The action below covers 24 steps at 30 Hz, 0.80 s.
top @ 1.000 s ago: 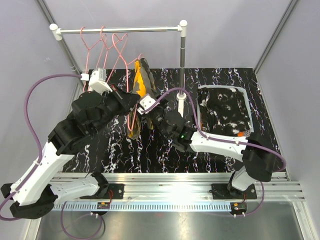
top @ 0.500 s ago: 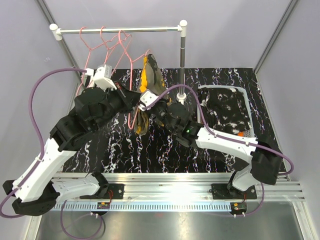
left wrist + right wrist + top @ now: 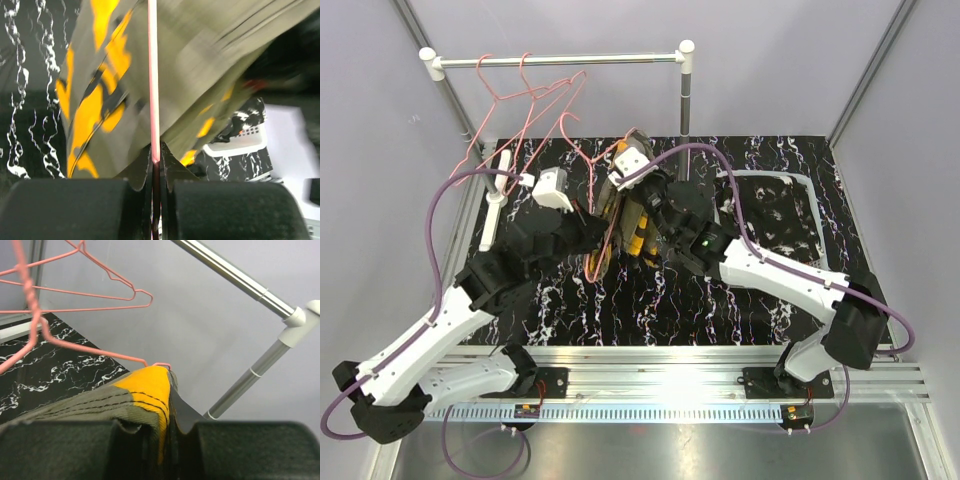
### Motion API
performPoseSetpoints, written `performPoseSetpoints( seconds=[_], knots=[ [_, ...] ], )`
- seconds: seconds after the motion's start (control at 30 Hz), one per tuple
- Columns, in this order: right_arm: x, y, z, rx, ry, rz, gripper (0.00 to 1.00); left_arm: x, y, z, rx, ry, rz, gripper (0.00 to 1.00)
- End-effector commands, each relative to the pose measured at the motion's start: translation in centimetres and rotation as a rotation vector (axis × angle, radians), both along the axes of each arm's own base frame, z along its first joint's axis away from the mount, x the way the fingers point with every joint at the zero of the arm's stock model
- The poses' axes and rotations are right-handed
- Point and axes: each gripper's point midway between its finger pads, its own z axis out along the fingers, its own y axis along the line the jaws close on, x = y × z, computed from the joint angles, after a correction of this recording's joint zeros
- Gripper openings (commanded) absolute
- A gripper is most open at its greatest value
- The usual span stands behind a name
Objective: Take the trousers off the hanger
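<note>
The olive camouflage trousers [image 3: 625,212] with orange patches hang folded over a pink wire hanger [image 3: 590,265], held in the air in front of the rail. My left gripper [image 3: 588,224] is shut on the hanger's wire [image 3: 152,75], which runs up between its tips [image 3: 156,159] in front of the cloth [image 3: 200,65]. My right gripper [image 3: 642,194] is shut on the trousers' folded edge [image 3: 145,390], close to the hanger's corner [image 3: 160,364]. The black trousers with white specks [image 3: 770,220] lie in the basket at the right. The orange trousers are not visible.
A metal rail [image 3: 560,60] at the back carries other empty pink hangers [image 3: 515,95]. Its right post [image 3: 686,110] stands just behind my right gripper. The white basket [image 3: 812,195] sits at the right on the black marbled mat [image 3: 660,300].
Both grippers have moved right and toward me with the hanger and the camouflage trousers. The hanger has swung away from the other hangers on the rail.
</note>
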Motion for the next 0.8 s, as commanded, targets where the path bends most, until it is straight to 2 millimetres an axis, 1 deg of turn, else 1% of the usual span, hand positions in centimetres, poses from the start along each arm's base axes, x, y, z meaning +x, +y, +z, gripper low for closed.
performPoseSetpoints(
  seconds=[0.0, 0.03, 0.07, 0.13, 0.17, 0.23, 0.27, 0.3, 0.37, 0.47, 0.53, 0.57, 0.63, 0.67, 0.73, 0.77],
  knots=[
    [-1.9, -6.5, 13.6, 0.308, -0.206, -0.079, 0.00, 0.1, 0.0, 0.5, -0.070, -0.029, 0.027, 0.00],
    [-1.9, -6.9, 14.1, 0.315, -0.210, -0.086, 0.00, 0.0, 0.0, -0.9, -0.058, -0.008, 0.027, 0.00],
    [-2.0, -7.4, 14.9, 0.321, -0.212, -0.096, 0.00, -0.1, -0.1, -1.4, -0.064, 0.002, 0.026, 0.00],
    [-1.8, -8.5, 15.7, 0.325, -0.211, -0.129, 0.00, -0.2, -0.3, -2.6, -0.065, 0.022, 0.021, 0.00],
    [-1.9, -9.1, 16.6, 0.326, -0.209, -0.142, 0.00, -0.4, -0.4, -4.0, -0.057, 0.046, 0.018, 0.00],
    [-2.0, -10.1, 17.4, 0.325, -0.214, -0.171, 0.00, -0.5, -0.7, -5.1, -0.057, 0.064, 0.011, 0.00],
    [-2.1, -10.5, 17.7, 0.321, -0.215, -0.184, 0.00, -0.6, -0.7, -6.5, -0.046, 0.088, 0.014, 0.00],
    [-2.3, -11.4, 18.7, 0.333, -0.222, -0.207, 0.00, -0.6, -0.8, -6.9, -0.044, 0.094, 0.013, 0.00],
    [-2.5, -12.5, 19.4, 0.330, -0.219, -0.234, 0.00, -0.7, -0.7, -7.9, -0.041, 0.109, 0.019, 0.00],
    [-3.3, -14.6, 21.0, 0.342, -0.237, -0.267, 0.00, -0.7, -0.2, -9.6, -0.021, 0.127, 0.046, 0.00],
    [-3.7, -15.6, 21.5, 0.355, -0.234, -0.281, 0.00, -0.7, 0.1, -10.0, -0.016, 0.133, 0.061, 0.00],
    [-4.2, -16.4, 21.8, 0.363, -0.233, -0.288, 0.00, -0.7, 0.0, -10.2, -0.020, 0.137, 0.063, 0.00],
    [-4.7, -17.2, 22.0, 0.367, -0.236, -0.288, 0.00, -0.7, 0.2, -10.6, -0.022, 0.144, 0.073, 0.00],
    [-5.1, -17.9, 21.9, 0.361, -0.237, -0.296, 0.00, -0.8, 0.2, -10.6, -0.036, 0.148, 0.077, 0.00],
    [-5.5, -18.7, 21.4, 0.356, -0.235, -0.304, 0.00, -1.1, -0.2, -10.1, -0.090, 0.132, 0.053, 0.00],
    [-5.6, -19.2, 20.3, 0.349, -0.224, -0.305, 0.00, -1.3, -0.9, -9.1, -0.142, 0.111, 0.019, 0.00]
  ],
)
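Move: My right hand already grips the trousers by the waistband. The white basket they belong in lies about 33 cm to its right, 5 cm ahead and nearly 40 cm below; the rack's right post top is some 13 cm ahead, 8 cm right and 6 cm above. My left hand still pinches the hanger wire: the trousers' body hangs about 8 cm ahead and 5 cm right of it, level, and the empty hangers some 22 cm ahead, 18 cm left and 12 cm higher. I pull the two apart. With my right hand keeping the waistband pinched, I haul up about 7 cm, then mainly sideways, some 8 cm to the right in all, away from the hanger, turning slightly clockwise. My left hand keeps its grip on the wire, drawing it down about 5 cm, then easing 2 cm right as it rolls some 10 degrees, left side dropping. ##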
